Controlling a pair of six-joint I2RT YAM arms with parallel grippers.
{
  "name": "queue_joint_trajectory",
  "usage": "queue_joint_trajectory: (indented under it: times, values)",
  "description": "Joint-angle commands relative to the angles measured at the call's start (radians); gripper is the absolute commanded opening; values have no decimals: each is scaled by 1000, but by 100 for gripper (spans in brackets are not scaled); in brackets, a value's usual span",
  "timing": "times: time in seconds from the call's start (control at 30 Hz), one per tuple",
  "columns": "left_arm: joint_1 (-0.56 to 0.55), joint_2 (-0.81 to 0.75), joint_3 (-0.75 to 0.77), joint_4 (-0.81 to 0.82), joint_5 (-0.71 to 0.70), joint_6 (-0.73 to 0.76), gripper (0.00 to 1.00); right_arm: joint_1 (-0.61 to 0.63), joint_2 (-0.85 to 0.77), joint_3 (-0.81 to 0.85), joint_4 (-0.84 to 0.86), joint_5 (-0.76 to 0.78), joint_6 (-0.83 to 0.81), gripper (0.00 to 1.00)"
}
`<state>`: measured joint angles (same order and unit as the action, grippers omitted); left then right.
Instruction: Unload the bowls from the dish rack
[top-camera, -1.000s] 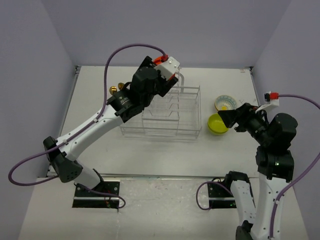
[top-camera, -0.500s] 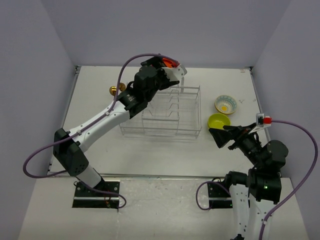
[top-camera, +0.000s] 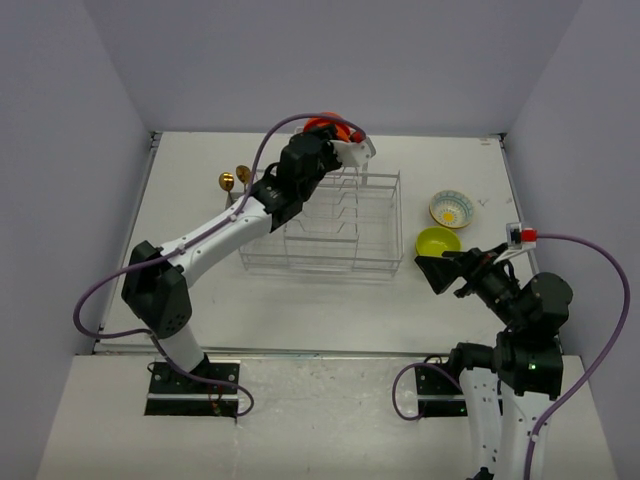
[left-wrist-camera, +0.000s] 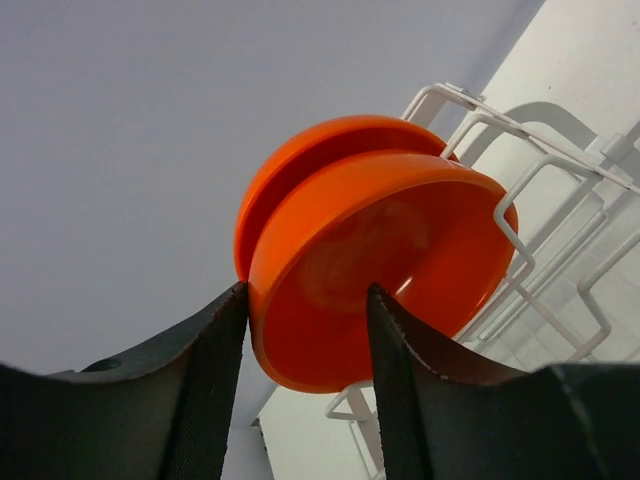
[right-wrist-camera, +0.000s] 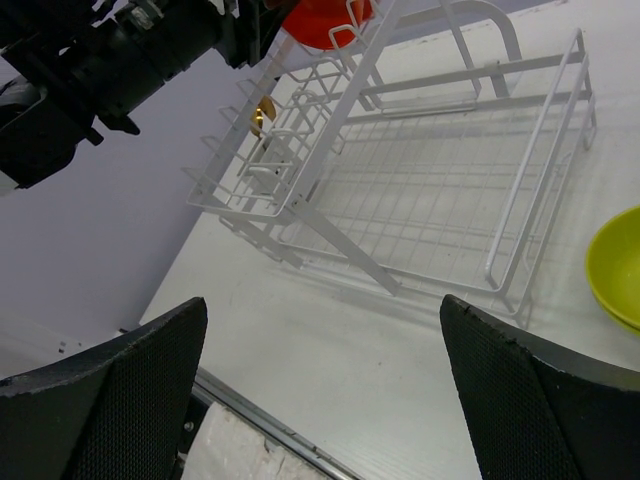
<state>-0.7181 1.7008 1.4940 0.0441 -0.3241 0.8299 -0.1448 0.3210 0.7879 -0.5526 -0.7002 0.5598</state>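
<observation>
Two orange-red bowls stand on edge at the back end of the white wire dish rack; they also show in the top view. My left gripper is open, its fingers on either side of the front bowl's lower rim; it also shows in the top view. A lime-green bowl and a pale patterned bowl with a yellow centre sit on the table right of the rack. My right gripper is open and empty above the table, in front of the green bowl.
Two gold spoons stand upright at the left side of the rack. The rest of the rack holds no bowls. The table's near edge runs nearer to me than my right gripper. Walls close in the back and sides.
My left gripper has reached further back and now straddles the front orange bowl's rim. My right gripper has drawn back from the green bowl toward the near edge.
</observation>
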Motion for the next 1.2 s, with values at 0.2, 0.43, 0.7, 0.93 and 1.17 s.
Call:
queue_joint_trajectory:
  times: [0.2, 0.43, 0.7, 0.93, 1.17]
  values:
    - [8, 22, 41, 68, 7, 18, 31, 4, 21, 42, 25, -28, -17, 99]
    - [6, 10, 37, 69, 5, 17, 3, 4, 26, 48, 22, -32, -21, 99]
    - [3, -12, 31, 91, -15, 12, 0, 2, 23, 47, 20, -30, -24, 99]
    - [-44, -7, -17, 227, -157, 84, 0, 2, 23, 43, 20, -27, -28, 99]
    - [-60, -24, -40, 327, -202, 101, 0, 4, 24, 50, 17, -30, -29, 99]
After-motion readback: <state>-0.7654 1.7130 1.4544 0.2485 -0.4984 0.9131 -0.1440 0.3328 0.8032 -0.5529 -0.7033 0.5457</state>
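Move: The front orange bowl leans in the rack with its upper-left rim already between the left fingers; its middle is about 4 cm ahead, 5 cm right and 4 cm below. A second orange bowl sits behind it, roughly 3 cm farther out. The spoons in the caddy stand some 16 cm to the left and 7 cm back of the hand, 16 cm lower. From the right hand the front bowl lies about 31 cm ahead and 20 cm left, slightly below. Creeping about 1 cm each forward, up and to its left, the left hand shuts its half-open fingers on the upper-left rim of the front orange bowl and pinches it. After a short hold it keeps the pinch and eases back and up by a centimetre or so, the fingers tipping upward and swinging a few degrees counter-clockwise. ##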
